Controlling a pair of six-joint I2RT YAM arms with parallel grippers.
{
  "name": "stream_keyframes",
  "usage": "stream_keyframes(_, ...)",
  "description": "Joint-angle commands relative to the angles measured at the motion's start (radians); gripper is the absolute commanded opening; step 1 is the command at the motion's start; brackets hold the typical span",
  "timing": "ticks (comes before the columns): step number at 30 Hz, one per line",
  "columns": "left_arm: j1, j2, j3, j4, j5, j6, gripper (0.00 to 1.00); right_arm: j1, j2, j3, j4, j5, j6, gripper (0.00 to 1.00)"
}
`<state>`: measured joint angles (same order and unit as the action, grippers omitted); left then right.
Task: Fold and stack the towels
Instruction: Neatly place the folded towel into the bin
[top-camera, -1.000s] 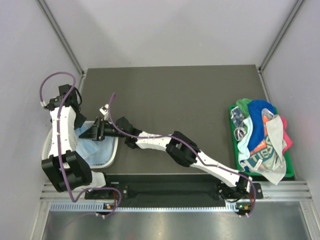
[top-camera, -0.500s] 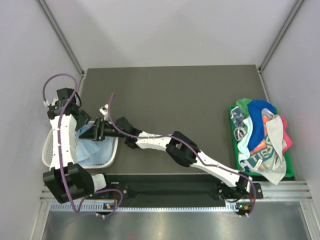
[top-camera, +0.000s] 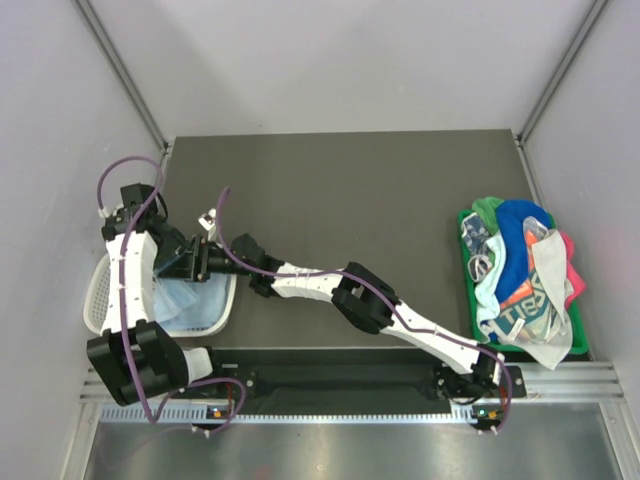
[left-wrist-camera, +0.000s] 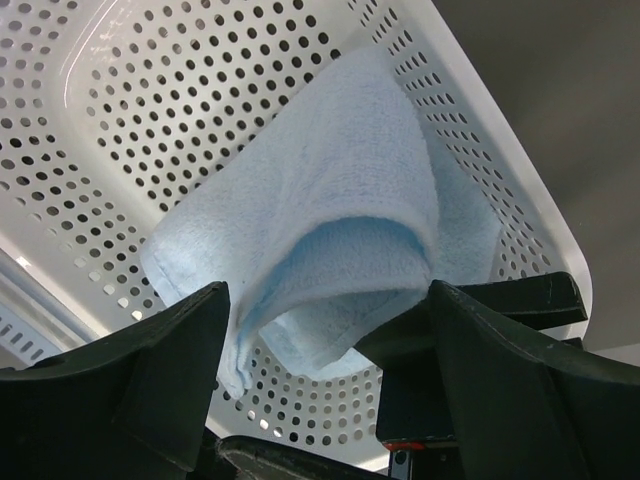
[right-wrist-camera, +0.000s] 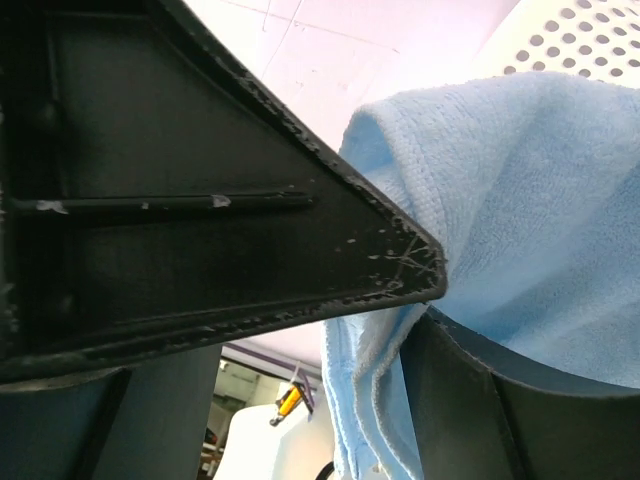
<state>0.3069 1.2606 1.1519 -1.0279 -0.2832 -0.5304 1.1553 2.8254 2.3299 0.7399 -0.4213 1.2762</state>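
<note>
A folded pale blue towel (top-camera: 196, 300) lies partly in the white mesh basket (top-camera: 95, 296) at the table's left. My right gripper (top-camera: 187, 262) reaches across the table and is part open around one fold of it. In the right wrist view the cloth (right-wrist-camera: 530, 200) lies against the gripper's (right-wrist-camera: 428, 305) right finger. My left gripper (top-camera: 168, 254) hovers over the basket beside the right one. In the left wrist view its (left-wrist-camera: 328, 300) jaws stand wide open, and the towel (left-wrist-camera: 330, 190) hangs just beyond the gap over the basket's floor (left-wrist-camera: 150, 100). The other towels (top-camera: 520, 270) lie piled at the right.
The loose pile of blue, green, pink, whitish and printed towels fills a green tray (top-camera: 580, 345) at the table's right edge. Grey walls enclose the dark table (top-camera: 340, 180) on three sides. The right arm's links (top-camera: 360, 300) stretch diagonally across the table's front.
My left gripper has opened wide and let go of the pale blue towel, and its wrist has shifted slightly to the front and right. The right arm has stayed put, still part open.
</note>
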Motion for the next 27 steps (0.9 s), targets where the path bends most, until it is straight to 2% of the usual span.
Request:
stream_keyframes(1, 0.004, 0.003, -0.020, 0.051, 0.001, 0.017, 0.85, -0.006, -0.003, 0.022, 0.021, -0.017, -0.028, 0.68)
stream_keyframes(6, 0.005, 0.017, -0.031, 0.057, -0.025, 0.020, 0.78, -0.005, -0.003, 0.019, 0.019, -0.023, -0.034, 0.68)
stream_keyframes(9, 0.005, 0.028, -0.026, 0.058, -0.037, 0.024, 0.68, -0.006, -0.003, 0.017, 0.023, -0.027, -0.032, 0.68)
stream_keyframes(10, 0.003, 0.034, -0.024, 0.057, -0.039, 0.027, 0.59, -0.006, -0.006, 0.014, 0.027, -0.027, -0.031, 0.68)
stream_keyframes(18, 0.005, 0.037, -0.015, 0.055, -0.099, 0.047, 0.27, -0.006, -0.021, -0.017, 0.042, -0.033, -0.034, 0.67)
stream_keyframes(20, 0.005, 0.042, -0.008, 0.051, -0.112, 0.053, 0.17, -0.006, -0.026, -0.024, 0.056, -0.036, -0.031, 0.67)
stream_keyframes(23, 0.005, 0.048, 0.002, 0.057, -0.132, 0.069, 0.12, -0.008, -0.038, -0.053, 0.072, -0.037, -0.029, 0.67)
stream_keyframes(24, 0.005, 0.051, 0.005, 0.058, -0.143, 0.076, 0.05, -0.006, -0.043, -0.070, 0.078, -0.039, -0.031, 0.67)
stream_keyframes(27, 0.005, 0.065, 0.022, 0.058, -0.171, 0.087, 0.00, -0.009, -0.073, -0.107, 0.090, -0.047, -0.043, 0.71)
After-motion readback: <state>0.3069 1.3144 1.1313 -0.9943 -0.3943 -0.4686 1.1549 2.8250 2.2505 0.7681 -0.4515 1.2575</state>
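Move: The towel lies propped in the bin. Its raised fold sits almost between the left fingers, about 1 cm ahead, 1 cm left and 2 cm below; the bin's middle is roughly 3 cm left, 1 cm back and 6 cm down, its far rim some 9 cm ahead, straight out, and 2 cm down. From the right hand, reaching in sideways, the fold is about 3 cm farther left, 2 cm forward and 1 cm lower. The left fingers, wide open at first, shut nearly all the way on the towel's raised fold and pinch it, the hand sinking a bit over 1 cm and then shifting about 2 cm left with a slight tilt. The right hand keeps its fingers open beside the fold, then late on drops about 3 cm towards the bin floor, its lower finger easing down from under the cloth. ##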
